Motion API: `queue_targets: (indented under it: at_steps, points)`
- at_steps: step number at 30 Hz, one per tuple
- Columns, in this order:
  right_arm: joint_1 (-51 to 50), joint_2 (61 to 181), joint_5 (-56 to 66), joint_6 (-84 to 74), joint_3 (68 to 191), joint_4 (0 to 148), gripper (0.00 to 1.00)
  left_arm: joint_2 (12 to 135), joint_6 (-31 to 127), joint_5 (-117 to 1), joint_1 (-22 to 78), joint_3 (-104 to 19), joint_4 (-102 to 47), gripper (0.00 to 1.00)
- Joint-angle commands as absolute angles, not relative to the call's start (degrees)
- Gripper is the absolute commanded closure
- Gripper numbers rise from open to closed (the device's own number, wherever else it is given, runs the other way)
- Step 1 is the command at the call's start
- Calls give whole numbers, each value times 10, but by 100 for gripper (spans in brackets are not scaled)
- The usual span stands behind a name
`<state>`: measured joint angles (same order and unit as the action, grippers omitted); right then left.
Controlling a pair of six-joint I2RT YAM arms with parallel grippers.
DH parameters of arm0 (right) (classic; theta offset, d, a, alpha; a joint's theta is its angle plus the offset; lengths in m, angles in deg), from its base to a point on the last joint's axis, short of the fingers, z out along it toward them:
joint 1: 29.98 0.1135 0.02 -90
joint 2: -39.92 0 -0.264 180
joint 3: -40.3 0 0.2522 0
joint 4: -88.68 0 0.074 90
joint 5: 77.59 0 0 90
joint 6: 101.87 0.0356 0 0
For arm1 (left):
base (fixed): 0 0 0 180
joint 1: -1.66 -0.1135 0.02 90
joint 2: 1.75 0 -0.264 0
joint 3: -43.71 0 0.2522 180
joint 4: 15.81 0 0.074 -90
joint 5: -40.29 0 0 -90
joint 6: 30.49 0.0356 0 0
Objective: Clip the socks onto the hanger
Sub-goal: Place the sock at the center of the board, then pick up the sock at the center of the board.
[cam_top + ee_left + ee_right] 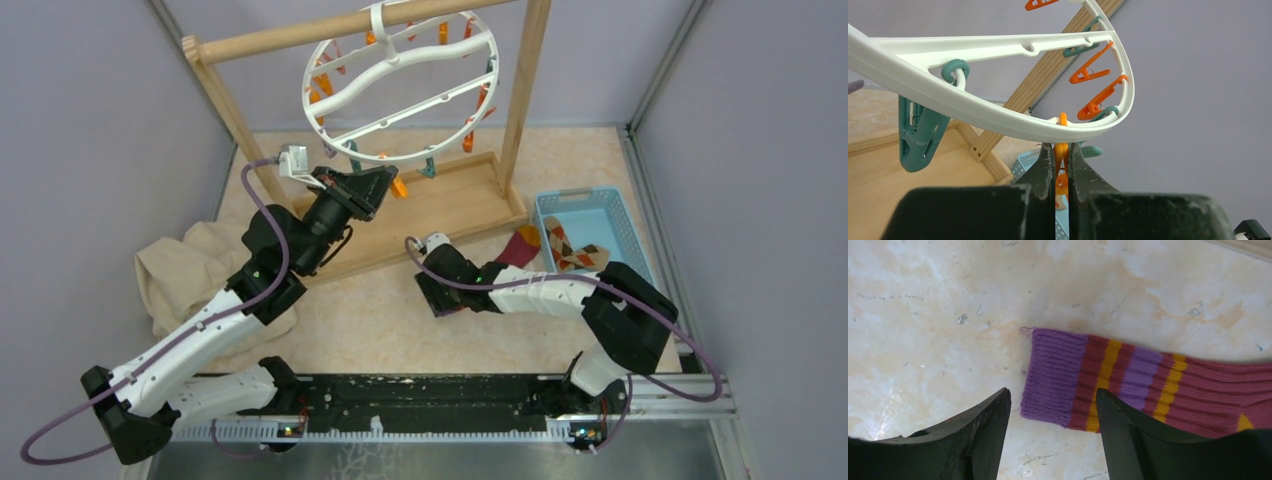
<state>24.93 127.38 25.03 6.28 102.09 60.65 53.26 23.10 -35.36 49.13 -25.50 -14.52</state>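
The white ring hanger [306,95] hangs from the wooden rod, with orange and teal clips along its rim [973,107]. My left gripper [1061,148] is raised under the ring's lower edge, shut on an orange clip [1062,156] that hangs there. The maroon-purple sock [1148,380] lies flat on the table, its purple cuff pointing left. Just above that cuff, my right gripper [1053,392] is open, one finger on each side, not gripping it. In the top view most of this sock [521,245] is hidden by the right arm. The brown-tan patterned sock [572,250] lies in the blue basket [610,215].
The wooden frame stand [440,205] holds the hanger, its base board just behind both grippers. A crumpled beige cloth [185,270] lies at the left beside the left arm. Grey walls close in on both sides and at the back.
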Motion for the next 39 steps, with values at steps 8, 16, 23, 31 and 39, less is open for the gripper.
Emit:
queue_targets:
  at_steps: [8,16,23,31,39]
  points:
    - [268,1317,271,75,1005,643,36,523,223,-385,496,-237,-202,95]
    - [267,1358,289,90,1001,638,50,515,222,-379,496,-233,-207,96]
    - [254,1325,277,105,976,640,100,514,223,-375,496,-232,-207,96]
    - [240,1167,290,77,973,621,100,522,223,-379,496,-230,-200,96]
    - [218,985,328,44,980,621,100,533,222,-394,496,-239,-191,100]
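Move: The striped sock lies flat under the open right fingers, the middle of its purple cuff about 2 cm ahead and 3 cm below. Its yellow toe is some 10 cm ahead and 16 cm to the right; the blue basket's middle is 11 cm ahead and 29 cm right, the wooden tray's roughly 17 cm ahead and 4 cm left. From the left hand, up at the hanger, the cuff is about 42 cm below, 2 cm back and 4 cm right. The right hand sinks about 2.5 cm to the table with its fingers still wide, edges a little forward and closes them on the near edge of the striped sock's cuff, pinching up the cloth. Keeping that pinch, it draws some 3 cm right and then lifts quickly, about 11 cm up, the fingers tipping outward some 15 degrees, while the left hand stays in place with its shut fingers still holding the orange clip under the hanger ring. ##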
